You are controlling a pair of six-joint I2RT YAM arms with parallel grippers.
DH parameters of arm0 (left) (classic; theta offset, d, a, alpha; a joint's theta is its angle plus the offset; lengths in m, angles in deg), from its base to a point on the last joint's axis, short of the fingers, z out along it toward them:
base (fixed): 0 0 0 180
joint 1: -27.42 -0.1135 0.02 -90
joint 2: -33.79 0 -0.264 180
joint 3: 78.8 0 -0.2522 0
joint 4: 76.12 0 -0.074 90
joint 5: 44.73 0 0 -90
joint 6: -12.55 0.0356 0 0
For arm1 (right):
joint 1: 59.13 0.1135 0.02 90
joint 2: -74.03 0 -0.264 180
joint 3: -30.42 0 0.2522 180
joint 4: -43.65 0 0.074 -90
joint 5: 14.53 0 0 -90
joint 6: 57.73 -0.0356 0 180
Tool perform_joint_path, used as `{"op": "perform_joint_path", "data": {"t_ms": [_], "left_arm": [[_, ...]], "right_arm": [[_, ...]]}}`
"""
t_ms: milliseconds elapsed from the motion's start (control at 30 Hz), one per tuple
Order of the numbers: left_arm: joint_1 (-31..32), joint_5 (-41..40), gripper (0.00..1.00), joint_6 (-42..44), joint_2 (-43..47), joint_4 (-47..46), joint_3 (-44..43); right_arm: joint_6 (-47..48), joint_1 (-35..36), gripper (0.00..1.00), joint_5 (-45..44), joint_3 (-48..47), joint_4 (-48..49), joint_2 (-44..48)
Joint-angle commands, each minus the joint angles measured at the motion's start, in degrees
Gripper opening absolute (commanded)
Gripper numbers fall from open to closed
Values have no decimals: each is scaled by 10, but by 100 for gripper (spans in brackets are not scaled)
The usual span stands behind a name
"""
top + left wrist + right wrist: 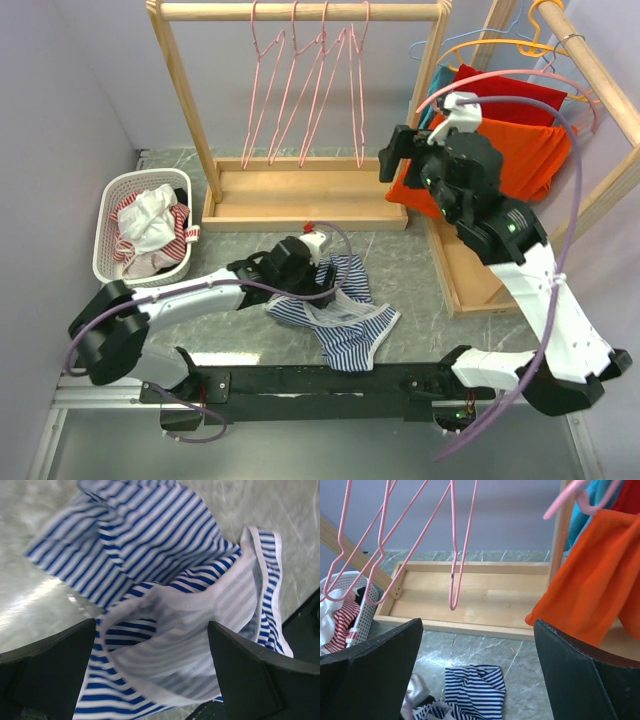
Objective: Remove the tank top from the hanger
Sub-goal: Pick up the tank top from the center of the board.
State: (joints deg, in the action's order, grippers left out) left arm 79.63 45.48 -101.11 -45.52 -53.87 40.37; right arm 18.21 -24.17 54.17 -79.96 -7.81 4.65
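The blue-and-white striped tank top (340, 310) lies crumpled on the marble table, off any hanger. My left gripper (325, 272) hovers low over it, open. In the left wrist view the striped cloth (150, 545) fills the frame, and nothing is pinched in my left gripper (150, 630). My right gripper (395, 155) is raised beside the wooden rack, open and empty. Its wrist view looks past the bare pink hangers (452, 545) down at the tank top (475, 687), with my right gripper (478, 625) wide apart. Several pink hangers (305, 90) hang on the rail.
The wooden rack's base tray (300, 195) sits at the back middle. A second rack on the right carries orange and red garments (510, 150), close to my right arm. A white laundry basket (110, 215) with clothes stands at the left.
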Motion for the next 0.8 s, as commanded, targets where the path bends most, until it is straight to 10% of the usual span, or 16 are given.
{"op": "perform_joint_path", "data": {"t_ms": [0,433,767], "left_arm": [[24,58,99,1,-38,-8,-35],[40,127,100,-20,-174,2,-91],[40,89,1,-31,-220,11,-87]], "right_arm": [[-14,3,100,1,28,11,36],[-28,3,100,9,62,2,79],[-37,3,100,-5,83,-5,107]]}}
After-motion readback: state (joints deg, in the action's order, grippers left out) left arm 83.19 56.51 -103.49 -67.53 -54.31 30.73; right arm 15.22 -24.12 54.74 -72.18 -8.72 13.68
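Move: The tank top lies spread on the board below the left hand, its middle about 6 cm back, 4 cm to the right and 9 cm down. The laundry basket stands some 40 cm to the left and 14 cm farther out than this hand; the wooden rack's tray is roughly 20 cm ahead and 4 cm to the left, also lower. From the right hand, the tank top is about 15 cm back, 11 cm to the left and 42 cm below. With fingers wide open, the left hand drops about 7 cm and slides some 6 cm to the right, easing 3 cm back as well, down into the middle of the tank top, tipping its fingers some 15 degrees more steeply down, then shuts them and pinches up a fold of striped cloth with its pale trim. The right hand, empty and open, draws back about 3.5 cm and a little to the right and down, away from the empty hangers. ##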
